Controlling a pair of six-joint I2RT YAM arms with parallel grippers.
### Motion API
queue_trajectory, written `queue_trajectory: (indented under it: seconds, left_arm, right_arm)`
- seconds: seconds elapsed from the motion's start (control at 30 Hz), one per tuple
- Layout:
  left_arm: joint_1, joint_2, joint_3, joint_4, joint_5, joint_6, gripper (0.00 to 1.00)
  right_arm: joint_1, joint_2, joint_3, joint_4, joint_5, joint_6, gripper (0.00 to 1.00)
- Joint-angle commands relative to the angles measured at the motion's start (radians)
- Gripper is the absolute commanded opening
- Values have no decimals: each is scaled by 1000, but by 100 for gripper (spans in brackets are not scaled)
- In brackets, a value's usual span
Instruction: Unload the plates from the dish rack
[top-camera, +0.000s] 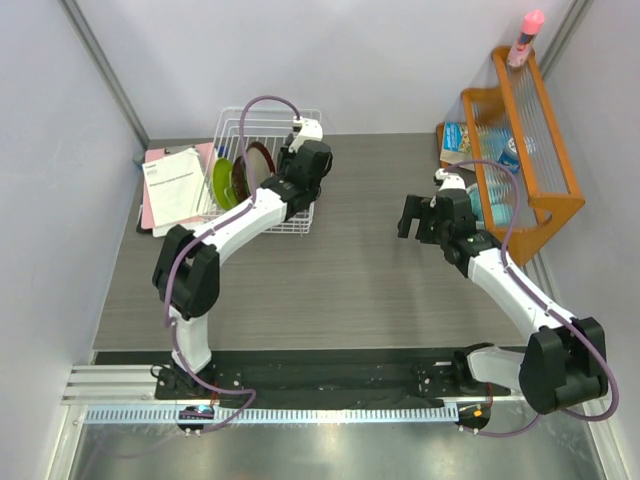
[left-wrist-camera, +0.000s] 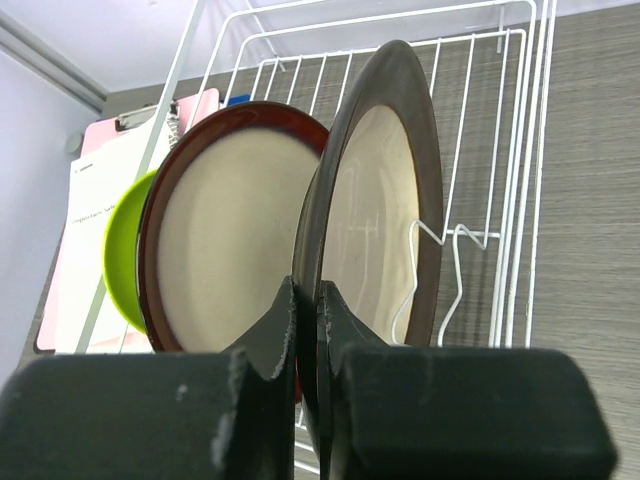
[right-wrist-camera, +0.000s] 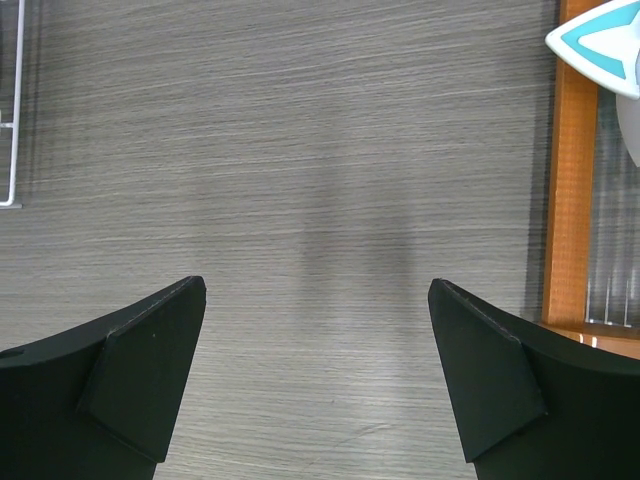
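Note:
Plates stand on edge in the white wire dish rack (left-wrist-camera: 510, 150). The grey-rimmed plate (left-wrist-camera: 385, 200) with a cream centre is the nearest one. My left gripper (left-wrist-camera: 307, 290) is shut on its lower rim, one finger on each face. Behind it stand a dark-red-rimmed plate (left-wrist-camera: 230, 240) and a smaller lime green plate (left-wrist-camera: 125, 250). From above, the left arm reaches over the dish rack (top-camera: 270, 125) and hides the grey plate; the green plate (top-camera: 222, 182) shows. My right gripper (right-wrist-camera: 317, 290) hangs open over bare table, well right of the rack, also seen as the right gripper (top-camera: 415, 215).
An orange wooden slatted shelf (top-camera: 525, 140) stands at the right edge with a pink bottle (top-camera: 525, 35) on top and blue-white items (right-wrist-camera: 600, 40) inside. A clipboard with papers (top-camera: 175, 185) lies left of the rack. A rack corner (right-wrist-camera: 15, 120) shows far left in the right wrist view.

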Motion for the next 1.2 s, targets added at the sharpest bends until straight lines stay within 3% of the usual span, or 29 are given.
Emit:
queue_trajectory:
  seconds: [0.0,0.23,0.43,0.73,0.97,1.17]
  left_arm:
    - [9,6,24,41,-25,-17,0]
    - [-17,24,151,-38,-166,38,0]
    - [-53,5,231,2,-301,176,0]
    - [-95,-77,256,56,-360,292,0]
    - [-147,-195,263,-19,-272,259,0]
    - [-172,-259,335,-290,-81,12,0]
  right_arm:
    - [5,-46,-2,6,7,-2,100]
    - [5,-67,-1,-8,4,7,100]
    - [3,-101,-2,-27,1,10,100]
    - [5,-144,1,-52,-13,18,100]
    - [5,-182,19,-72,-25,18,100]
    - [5,-210,19,-64,-70,41,100]
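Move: I already have the upright dark-rimmed plate shut in my left fingers by its near rim; its middle lies some 7 cm ahead and 4 cm below my left hand, about level sideways. The red-rimmed plate is roughly 7 cm ahead, 7 cm left and 7 cm below, and the green dish about 6 cm ahead, 14 cm left and 9 cm below. From my empty right hand, the gripped plate lies about 17 cm ahead, 24 cm left and slightly higher. Keeping the pinch on the dark-rimmed plate, I hold my left hand nearly still, then raise it with gathering speed by about 14 cm, up out of the rack. Partway up I also draw back some 6 cm towards my base, rolling the hand's left side up slightly and then partly back. My open, empty right hand rises about 4 cm and eases back a little. ##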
